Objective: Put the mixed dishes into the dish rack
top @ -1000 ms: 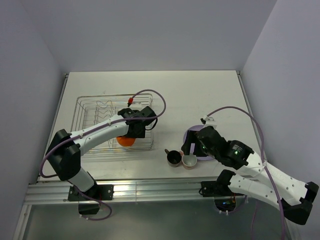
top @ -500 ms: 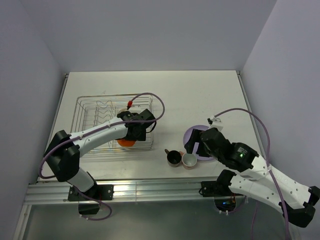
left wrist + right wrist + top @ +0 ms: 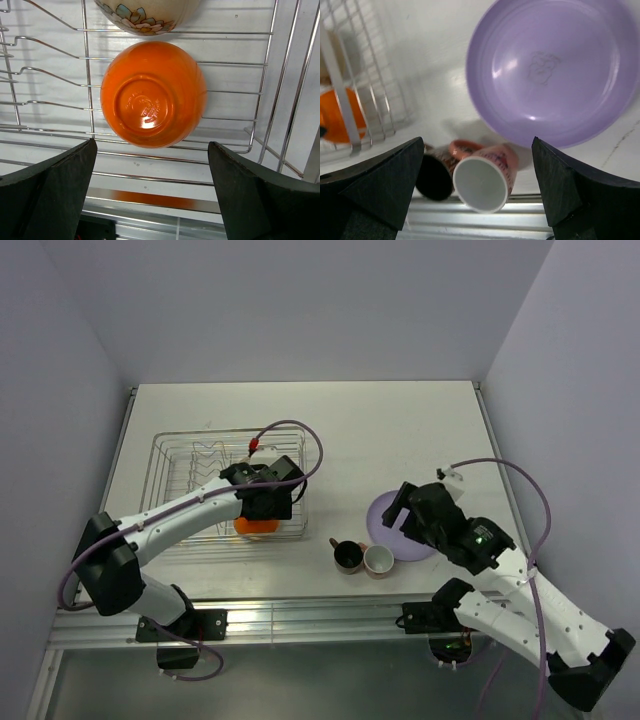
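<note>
An orange bowl lies upside down in the dish rack, near its front right corner. My left gripper hangs open just above and in front of it, holding nothing. A beige bowl with a flower pattern sits behind the orange one. The lilac plate lies flat on the table right of the rack. A pink cup and a dark cup stand side by side at its near edge. My right gripper is open over the plate and touches nothing.
The rack's wire prongs rise at its left part. A metal rail runs along the table's near edge, right below the cups. White walls close in the table on three sides.
My left gripper has opened wider above the orange bowl, which stays in the rack. My right gripper has shifted a little right and forward, uncovering more of the plate.
</note>
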Motion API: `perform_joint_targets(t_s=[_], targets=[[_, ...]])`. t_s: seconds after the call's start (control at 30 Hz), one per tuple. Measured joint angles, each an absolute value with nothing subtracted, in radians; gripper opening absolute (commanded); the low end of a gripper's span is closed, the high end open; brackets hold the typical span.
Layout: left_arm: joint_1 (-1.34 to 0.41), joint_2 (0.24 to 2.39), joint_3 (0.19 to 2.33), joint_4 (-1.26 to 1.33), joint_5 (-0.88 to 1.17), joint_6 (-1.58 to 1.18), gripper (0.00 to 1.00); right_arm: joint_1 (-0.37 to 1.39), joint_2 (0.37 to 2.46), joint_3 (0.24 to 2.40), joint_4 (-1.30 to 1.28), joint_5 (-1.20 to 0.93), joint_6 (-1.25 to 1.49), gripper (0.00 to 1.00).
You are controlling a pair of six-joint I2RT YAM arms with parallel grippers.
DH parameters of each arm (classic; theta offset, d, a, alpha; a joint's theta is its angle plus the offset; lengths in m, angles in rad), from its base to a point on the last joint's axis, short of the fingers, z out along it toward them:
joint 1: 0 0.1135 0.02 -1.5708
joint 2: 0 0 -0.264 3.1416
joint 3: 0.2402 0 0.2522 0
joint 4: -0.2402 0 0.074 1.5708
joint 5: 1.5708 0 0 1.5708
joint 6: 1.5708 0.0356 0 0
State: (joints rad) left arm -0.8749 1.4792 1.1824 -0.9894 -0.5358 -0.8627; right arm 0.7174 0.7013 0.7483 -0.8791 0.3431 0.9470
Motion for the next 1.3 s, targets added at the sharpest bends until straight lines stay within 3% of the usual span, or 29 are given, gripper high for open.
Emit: perform_joint_targets(t_s=[0.23,0.43,0.63,0.8,0.93,1.07,1.17,1.2,1.23,1.3], targets=[[-0.875,1.426,1.185,-1.004,-0.537,-0.863,0.99,0.395,0.688,0.71,-0.861,0.289,0.907,0.94],[-0.875,1.3,1.257,-1.038,-0.538,-0.859,0.99,0.218,0.696,0.617,-0.867,0.249,0.931,0.91],[-0.875,1.153,1.337,-1.034,-0.519,-0.849,0.98,0.197,0.719,0.538,-0.867,0.208,1.009,0.87],[-0.876,1.078,1.34,-1.023,-0.466,-0.827,0.97,0.192,0.791,0.496,-0.818,0.207,1.047,0.72],[-0.877,1.04,1.338,-1.006,-0.43,-0.82,0.97,0.179,0.84,0.443,-0.763,0.208,1.058,0.66],[-0.878,0.993,1.328,-1.002,-0.409,-0.809,0.97,0.168,0.887,0.437,-0.709,0.217,1.058,0.55],[-0.878,0.973,1.324,-0.998,-0.403,-0.805,0.97,0.164,0.913,0.436,-0.672,0.22,1.055,0.32],[-0.878,0.97,1.32,-0.996,-0.4,-0.805,0.97,0.163,0.924,0.433,-0.657,0.22,1.056,0.12],[-0.878,0.968,1.314,-0.994,-0.397,-0.804,0.97,0.163,0.934,0.429,-0.642,0.221,1.051,0.01],[-0.878,0.972,1.302,-0.988,-0.388,-0.799,0.97,0.163,0.942,0.426,-0.62,0.215,1.055,0.0]])
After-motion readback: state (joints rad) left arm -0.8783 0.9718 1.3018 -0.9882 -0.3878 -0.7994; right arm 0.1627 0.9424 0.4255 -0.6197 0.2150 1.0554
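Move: From the right hand, the purple plate's middle is about 5 cm ahead, 5 cm to the right and 14 cm below. The pink mug stands some 5 cm back and 2 cm left of that hand, with the dark mug about 4 cm back and 10 cm left. From the left hand, the plate is roughly 36 cm to the right and about level fore and aft; the orange bowl just set in the rack is about 3 cm ahead, 1 cm left and 7 cm below it, the beige bowl some 14 cm ahead and 2 cm left. The right hand swings quickly about 9 cm to the right over the plate, then sinks some 13 cm to its near right rim, turning about 30 degrees clockwise and tipping steeper downward while its wide-open fingers close almost fully, pinching the rim as it edges forward at the end. Meanwhile the left hand, already open and clear of the orange bowl, climbs away above the rack and draws back a little, its wrist rolling and its fingers lifting, staying wide open. ##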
